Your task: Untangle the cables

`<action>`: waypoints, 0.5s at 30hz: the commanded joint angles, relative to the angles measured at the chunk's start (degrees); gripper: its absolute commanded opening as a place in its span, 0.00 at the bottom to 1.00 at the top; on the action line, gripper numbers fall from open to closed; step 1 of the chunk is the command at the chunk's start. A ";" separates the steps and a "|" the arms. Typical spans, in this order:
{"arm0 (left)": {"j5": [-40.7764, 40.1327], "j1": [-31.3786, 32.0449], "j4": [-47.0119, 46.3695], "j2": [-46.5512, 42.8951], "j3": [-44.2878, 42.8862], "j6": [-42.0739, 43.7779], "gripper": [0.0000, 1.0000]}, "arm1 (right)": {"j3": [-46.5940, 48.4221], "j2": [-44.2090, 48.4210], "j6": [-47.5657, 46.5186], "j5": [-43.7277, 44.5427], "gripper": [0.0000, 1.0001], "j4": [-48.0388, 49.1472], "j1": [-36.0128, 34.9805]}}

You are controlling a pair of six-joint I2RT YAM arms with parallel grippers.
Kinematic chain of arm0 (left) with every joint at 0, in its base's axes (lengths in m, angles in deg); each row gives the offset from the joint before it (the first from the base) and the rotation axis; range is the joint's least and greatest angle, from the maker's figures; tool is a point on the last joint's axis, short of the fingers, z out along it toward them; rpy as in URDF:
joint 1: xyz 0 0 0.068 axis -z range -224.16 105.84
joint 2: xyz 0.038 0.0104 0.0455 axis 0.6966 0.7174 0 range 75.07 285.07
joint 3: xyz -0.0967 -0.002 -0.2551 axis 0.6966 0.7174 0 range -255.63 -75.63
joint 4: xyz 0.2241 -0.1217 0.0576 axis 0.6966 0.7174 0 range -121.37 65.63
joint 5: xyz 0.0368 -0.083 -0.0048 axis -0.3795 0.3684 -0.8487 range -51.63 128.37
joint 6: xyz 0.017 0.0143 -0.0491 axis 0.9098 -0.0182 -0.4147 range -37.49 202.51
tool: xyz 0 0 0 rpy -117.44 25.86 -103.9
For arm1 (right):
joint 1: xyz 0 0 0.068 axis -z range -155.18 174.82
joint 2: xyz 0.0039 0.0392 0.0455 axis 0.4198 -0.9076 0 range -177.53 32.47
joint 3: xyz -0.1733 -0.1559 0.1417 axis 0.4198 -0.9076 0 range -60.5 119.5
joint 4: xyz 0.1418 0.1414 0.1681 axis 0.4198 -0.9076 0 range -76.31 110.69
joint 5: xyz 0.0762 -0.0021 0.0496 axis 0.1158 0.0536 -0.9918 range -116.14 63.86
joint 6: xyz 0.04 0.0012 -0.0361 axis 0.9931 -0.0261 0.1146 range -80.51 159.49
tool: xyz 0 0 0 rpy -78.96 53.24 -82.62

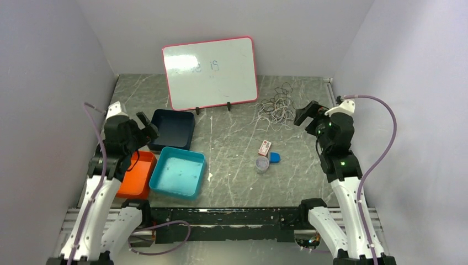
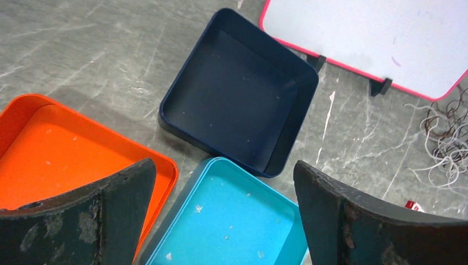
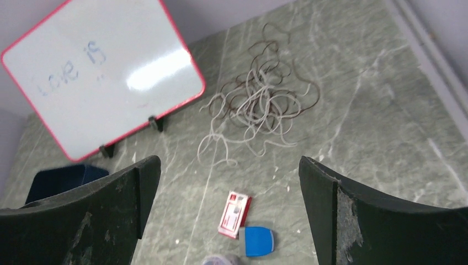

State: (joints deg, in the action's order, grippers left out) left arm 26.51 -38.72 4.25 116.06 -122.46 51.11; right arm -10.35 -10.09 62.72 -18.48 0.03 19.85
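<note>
The cables [image 1: 277,107] lie in one tangled heap of pale and dark thin strands at the back right of the table, just right of the whiteboard. In the right wrist view the cables [image 3: 259,105] sit well ahead of my right gripper [image 3: 229,190], which hangs open and empty above the table. Part of the cables [image 2: 448,141] also shows at the right edge of the left wrist view. My left gripper [image 2: 223,193] is open and empty, hovering over the trays on the left side, far from the heap. In the top view my left gripper [image 1: 148,128] and right gripper [image 1: 305,115] are both raised.
A whiteboard [image 1: 211,72] stands at the back. A dark blue tray [image 1: 174,129], a teal tray [image 1: 179,173] and an orange tray [image 1: 137,175] sit at the left. A red-and-white card [image 1: 265,147], a blue piece [image 1: 274,157] and a small round cup [image 1: 262,164] lie mid-table.
</note>
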 commanded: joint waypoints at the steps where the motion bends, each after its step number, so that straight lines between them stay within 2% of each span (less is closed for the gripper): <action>1: 6.20 -0.75 -2.02 8.28 -4.21 3.95 0.99 | 0.29 -2.19 -1.32 -9.26 1.00 -2.06 0.68; 5: 11.51 -0.71 -4.99 16.60 -5.96 6.74 0.99 | -2.26 -2.71 -1.67 -14.38 1.00 -1.63 0.71; 9: 18.96 0.65 -12.01 23.93 -7.52 8.40 0.99 | -4.83 -2.53 -2.70 -16.29 1.00 -2.18 0.69; 15: 18.73 7.19 -16.30 35.41 -11.54 8.84 0.99 | -5.87 -1.67 -3.11 -17.22 1.00 -3.88 0.70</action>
State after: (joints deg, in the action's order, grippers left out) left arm 42.21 -35.18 -6.05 146.42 -130.24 58.28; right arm -15.68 -12.98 60.84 -33.19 -2.66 19.92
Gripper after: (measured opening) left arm 0.993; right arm 0.997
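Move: The tangled cables lie about 20 cm ahead of the right hand, 4 cm to its left and some 27 cm below. The card box is about 10 cm left and 1 cm ahead of that hand, the blue block 6 cm left and 3 cm back. From the left hand the cables are about 23 cm ahead, 44 cm right and 20 cm down; the navy tray is 11 cm straight ahead, the teal tray 6 cm back and 3 cm right. Both empty hands come down with fingers staying wide open and touching nothing: the left sweeps about 8 cm forward and nearly as far to its right while sinking some 6 cm, over the navy tray and towards the cables, turning about 20 degrees clockwise with its fingertips tipping down. The right mostly sinks, about 7 cm, while shifting 4 cm left to come in line with the cables, swinging roughly 15 degrees counter-clockwise and tipping its fingers further down. ##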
